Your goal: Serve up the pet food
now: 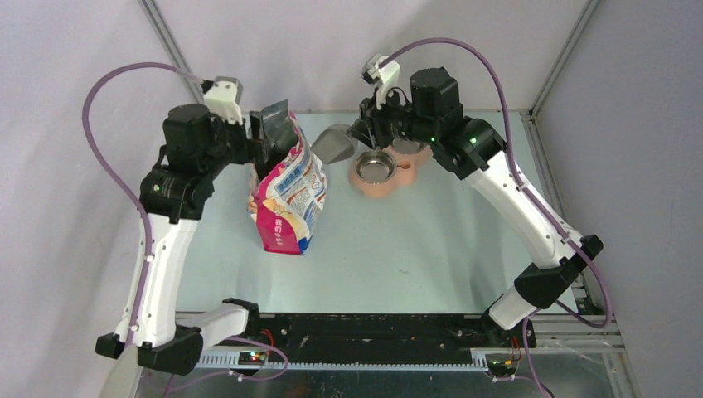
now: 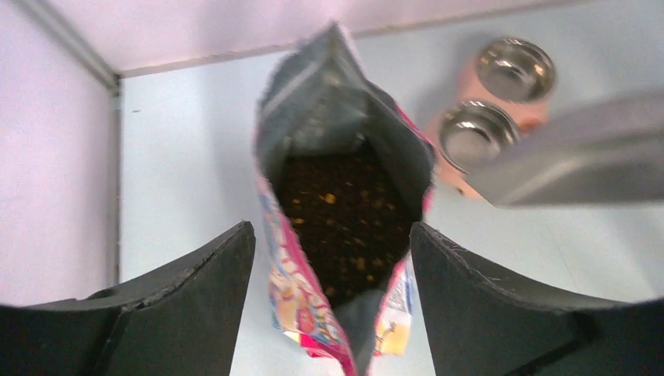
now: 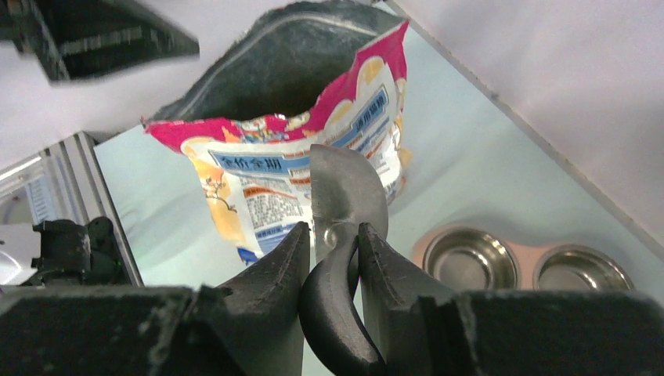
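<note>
The pet food (image 2: 348,211) is a dark-brown heap of kibble inside the open pink-white-blue bag (image 1: 286,199), which stands on the table. My left gripper (image 2: 330,227) hovers over the bag's mouth. It is open, with a finger on each side of the bag top and touching neither side. My right gripper (image 3: 333,231) is shut on the handle of the grey metal scoop (image 3: 344,192). The scoop (image 1: 336,145) hangs in the air between the bag and the bowls, and no kibble shows in it.
A pink double feeder (image 1: 406,170) with two empty steel bowls (image 3: 468,258) (image 3: 583,270) sits at the back of the table, just right of the scoop. The back wall and metal frame posts close in behind it. The left gripper (image 3: 102,35) shows above the bag.
</note>
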`<act>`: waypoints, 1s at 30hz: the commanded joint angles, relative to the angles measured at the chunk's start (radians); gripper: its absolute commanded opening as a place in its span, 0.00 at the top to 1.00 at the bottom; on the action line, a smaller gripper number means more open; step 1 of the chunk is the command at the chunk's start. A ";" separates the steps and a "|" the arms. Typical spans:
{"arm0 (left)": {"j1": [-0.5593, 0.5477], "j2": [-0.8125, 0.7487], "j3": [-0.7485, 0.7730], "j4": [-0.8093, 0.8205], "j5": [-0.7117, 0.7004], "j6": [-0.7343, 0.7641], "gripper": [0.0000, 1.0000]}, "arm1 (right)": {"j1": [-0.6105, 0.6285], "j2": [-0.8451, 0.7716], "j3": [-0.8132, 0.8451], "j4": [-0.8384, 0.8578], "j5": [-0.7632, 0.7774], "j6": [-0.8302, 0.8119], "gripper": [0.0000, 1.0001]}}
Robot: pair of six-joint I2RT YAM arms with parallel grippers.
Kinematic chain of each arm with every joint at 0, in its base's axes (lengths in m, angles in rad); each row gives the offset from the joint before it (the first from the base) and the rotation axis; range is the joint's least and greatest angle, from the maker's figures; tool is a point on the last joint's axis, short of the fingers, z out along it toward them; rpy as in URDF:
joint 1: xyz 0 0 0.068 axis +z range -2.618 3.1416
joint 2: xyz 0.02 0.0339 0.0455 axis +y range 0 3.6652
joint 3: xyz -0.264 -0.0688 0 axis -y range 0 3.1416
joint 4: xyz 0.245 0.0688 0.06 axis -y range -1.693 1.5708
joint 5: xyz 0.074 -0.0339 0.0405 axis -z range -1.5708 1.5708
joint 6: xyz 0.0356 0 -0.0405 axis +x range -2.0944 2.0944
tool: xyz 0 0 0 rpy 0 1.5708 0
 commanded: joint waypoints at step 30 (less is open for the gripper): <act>0.051 0.304 0.089 -0.046 0.230 0.063 1.00 | 0.061 0.045 0.242 0.096 0.005 -0.069 1.00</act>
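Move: The pet food bag's left rim, which my open left hand goes for, is about 9 cm ahead, 2 cm to the left and 12 cm below it. The bag's mouth is centred some 11 cm ahead, 3 cm right and 13 cm below; the scoop's pan hangs some 4 cm ahead and 15 cm right, about level. From my right hand, the bag's mouth is about 9 cm ahead, 18 cm left and 15 cm below, the double bowl 14 cm ahead, 9 cm right and 34 cm below. I swing my left hand forward and left towards the bag's left rim, then sink it about 11 cm while tipping the fingers down some 25 degrees. There I shut the fingers, pinching the rim, and ease a couple of centimetres right and slightly back. My right hand keeps the scoop, drifts right and a little back, then returns left while rising to about 5 cm above its start. ##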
